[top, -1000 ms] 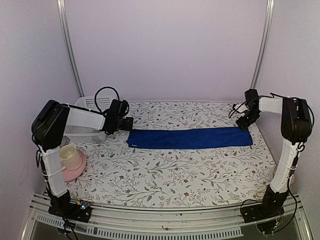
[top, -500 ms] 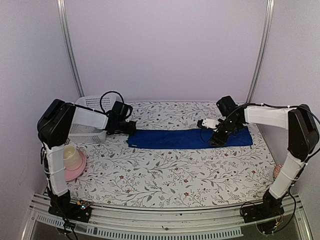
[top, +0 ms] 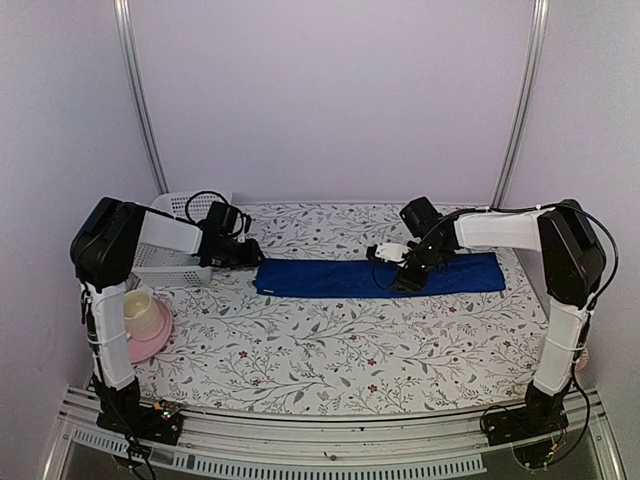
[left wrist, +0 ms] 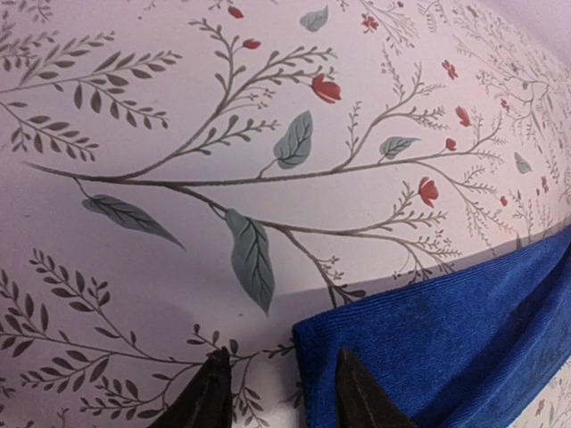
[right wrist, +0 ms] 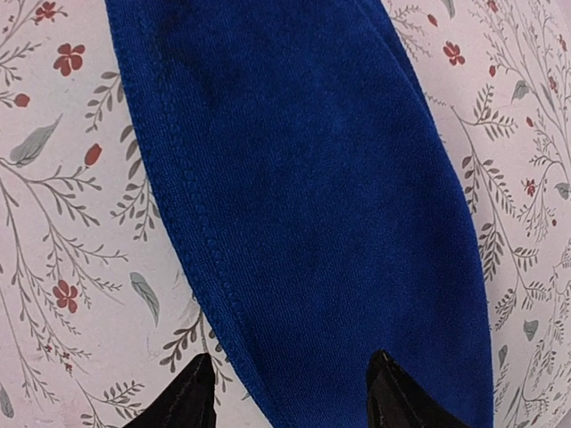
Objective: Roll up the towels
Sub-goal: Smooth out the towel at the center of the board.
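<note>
A long royal-blue towel (top: 380, 276) lies flat as a strip across the flowered table. My left gripper (top: 252, 257) sits low at the towel's left end. In the left wrist view this gripper (left wrist: 281, 397) is open, one fingertip (left wrist: 354, 392) over the towel's corner (left wrist: 437, 343), the other over bare tablecloth. My right gripper (top: 402, 282) hovers over the towel right of its middle. Seen from the right wrist, that gripper (right wrist: 290, 392) is open and straddles the hemmed edge of the towel (right wrist: 312, 196), with nothing gripped.
A white slatted basket (top: 172, 238) stands at the back left behind the left arm. A pink bowl (top: 150, 335) holding a cream cup (top: 136, 307) sits near the left arm's base. Metal rails run up both back corners.
My right arm has swung left from the towel's right end to a spot over the towel right of its middle. My left gripper has come down slightly, still at the towel's left end.
</note>
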Controlling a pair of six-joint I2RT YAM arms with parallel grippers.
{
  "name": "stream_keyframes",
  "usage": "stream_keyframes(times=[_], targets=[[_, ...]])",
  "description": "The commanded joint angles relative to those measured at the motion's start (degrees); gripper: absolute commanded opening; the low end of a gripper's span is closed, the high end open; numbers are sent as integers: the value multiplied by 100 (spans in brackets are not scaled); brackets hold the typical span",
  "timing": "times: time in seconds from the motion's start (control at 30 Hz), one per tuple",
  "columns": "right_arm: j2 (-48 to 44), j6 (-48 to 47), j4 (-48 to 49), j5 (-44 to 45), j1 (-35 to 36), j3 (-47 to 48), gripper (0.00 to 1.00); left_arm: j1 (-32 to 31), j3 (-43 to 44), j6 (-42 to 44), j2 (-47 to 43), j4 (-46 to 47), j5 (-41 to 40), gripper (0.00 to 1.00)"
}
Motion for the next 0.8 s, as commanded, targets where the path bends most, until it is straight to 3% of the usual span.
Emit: stream_keyframes(times=[0.0,0.23,0.43,0.77], targets=[[256,254,215,300,38,-125,58,28,-118,-197,51,198,608,39],[403,274,266,252,46,-242,58,34,-179,-334,76,308,882,33],[552,232,278,281,44,-322,58,36,-166,-408,75,399,963,16],[651,195,279,307,42,-409,58,36,-62,-461,219,374,880,9]])
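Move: The left hand hovers low at the towel's left end, its far-left corner some 2 cm to the right, a centimetre ahead and 1 cm below; the white basket stands about 14 cm to the left and 6 cm ahead. The right hand, fingers apart, is over the towel's near edge, about 4 cm below and 1 cm back; the towel's right end is about 18 cm to its right and 3 cm farther out. Right hand sinks about 4 cm onto the towel's near edge; left shifts right and pinches its far-left corner. ##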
